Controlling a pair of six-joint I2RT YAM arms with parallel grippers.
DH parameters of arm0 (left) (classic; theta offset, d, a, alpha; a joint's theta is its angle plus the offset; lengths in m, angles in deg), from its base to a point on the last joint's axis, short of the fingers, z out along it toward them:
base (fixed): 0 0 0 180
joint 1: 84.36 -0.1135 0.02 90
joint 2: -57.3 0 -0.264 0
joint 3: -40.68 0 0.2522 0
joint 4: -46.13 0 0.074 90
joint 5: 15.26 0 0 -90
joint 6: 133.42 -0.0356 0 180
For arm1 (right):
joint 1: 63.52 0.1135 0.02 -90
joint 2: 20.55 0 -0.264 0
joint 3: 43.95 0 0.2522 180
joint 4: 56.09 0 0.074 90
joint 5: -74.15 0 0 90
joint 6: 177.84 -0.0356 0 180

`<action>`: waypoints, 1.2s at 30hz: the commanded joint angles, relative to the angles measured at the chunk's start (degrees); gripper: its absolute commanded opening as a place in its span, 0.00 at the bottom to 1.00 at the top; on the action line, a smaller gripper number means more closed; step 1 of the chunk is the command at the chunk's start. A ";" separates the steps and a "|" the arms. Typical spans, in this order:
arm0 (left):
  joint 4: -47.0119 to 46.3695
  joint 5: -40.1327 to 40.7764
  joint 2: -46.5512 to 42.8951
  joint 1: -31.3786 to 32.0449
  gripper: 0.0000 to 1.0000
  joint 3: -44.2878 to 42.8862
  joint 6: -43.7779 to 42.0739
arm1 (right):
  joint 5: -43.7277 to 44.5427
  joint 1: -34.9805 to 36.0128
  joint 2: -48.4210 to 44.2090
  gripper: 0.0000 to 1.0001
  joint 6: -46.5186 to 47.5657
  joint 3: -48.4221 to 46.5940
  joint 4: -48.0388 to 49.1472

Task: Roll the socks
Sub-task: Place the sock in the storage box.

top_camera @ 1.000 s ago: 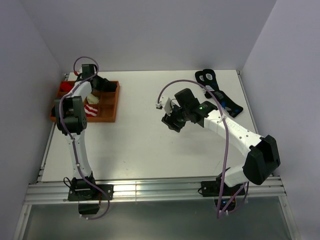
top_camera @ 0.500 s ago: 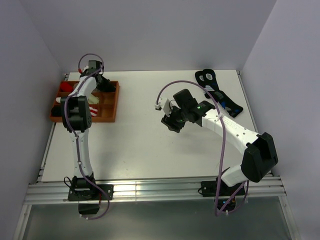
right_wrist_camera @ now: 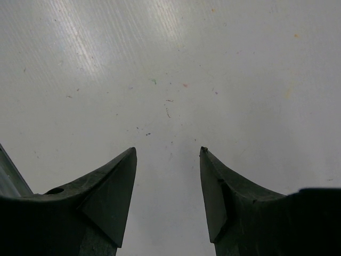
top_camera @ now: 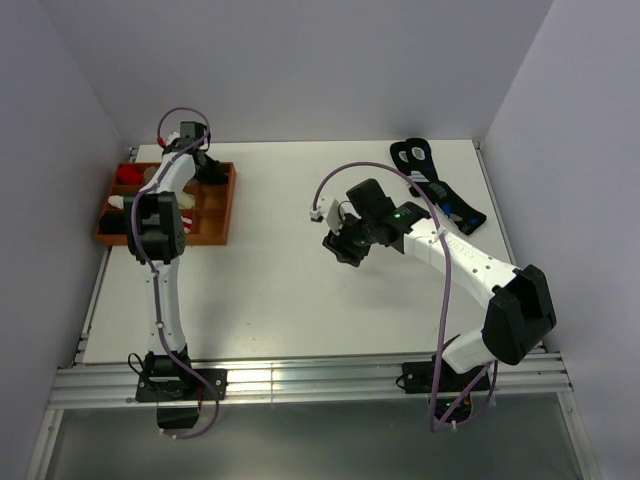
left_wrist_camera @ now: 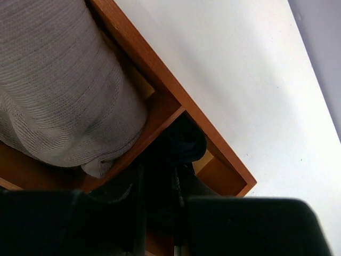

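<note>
My left gripper (top_camera: 208,168) reaches into the far right compartment of the wooden tray (top_camera: 224,215). Its jaws (left_wrist_camera: 159,176) are shut on the plain black sock (left_wrist_camera: 185,143), which bunches up over the compartment's divider. A small part of the red-and-white striped sock (top_camera: 188,203) shows in the tray, mostly hidden behind the left arm. My right gripper (top_camera: 340,246) hovers low over the bare middle of the table. In the right wrist view its jaws (right_wrist_camera: 168,152) stand open with only table between them.
A grey sock bundle (left_wrist_camera: 58,85) fills the compartment beside the black sock. A red bundle (top_camera: 128,175) lies in the tray's far left corner. Two dark socks with white rings and blue marks (top_camera: 415,156) (top_camera: 455,210) lie at the back right of the table.
The left arm has shifted a little over the tray and now covers most of the striped sock. The tray has slid slightly left. The right gripper's jaws have narrowed a little.
</note>
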State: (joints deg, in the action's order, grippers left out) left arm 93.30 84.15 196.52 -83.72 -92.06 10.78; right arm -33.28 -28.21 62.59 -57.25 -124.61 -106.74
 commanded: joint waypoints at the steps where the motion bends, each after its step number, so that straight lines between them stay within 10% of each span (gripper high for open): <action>1: 7.73 2.37 1.59 -1.26 0.16 4.46 -1.73 | -0.59 -0.42 -0.52 0.58 0.61 0.62 0.15; 13: 4.74 -1.41 -4.04 -1.17 0.42 1.47 -1.64 | -0.15 -0.42 -0.52 0.57 0.70 0.27 -0.12; 36: 5.35 -3.70 -6.85 -1.79 0.49 -4.41 -3.22 | -0.15 -0.33 0.89 0.57 1.05 -0.43 0.32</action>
State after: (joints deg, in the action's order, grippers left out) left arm 96.95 80.98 193.85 -84.39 -92.21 9.14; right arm -33.26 -28.21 63.20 -56.79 -124.02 -106.96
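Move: Inside the storage box's far right compartment, the left fingers are already shut on the black sock, its middle about 1 cm below the hand point. The grey sock sits some 9 cm to the left, level with the hand; the cream sock is about 8 cm left and 8 cm back. The empty compartment lies roughly 8 cm straight back. From the right hand, the black sock is about 33 cm ahead, 37 cm left and 11 cm lower. Opening to about half its full gap, the left gripper gives up its pinch on the black sock, one finger ending on either side of it. Meanwhile the hand eases up about 1 cm, then draws back another 1 cm towards the bases, and finally starts rising again, with hardly any wrist turn. ##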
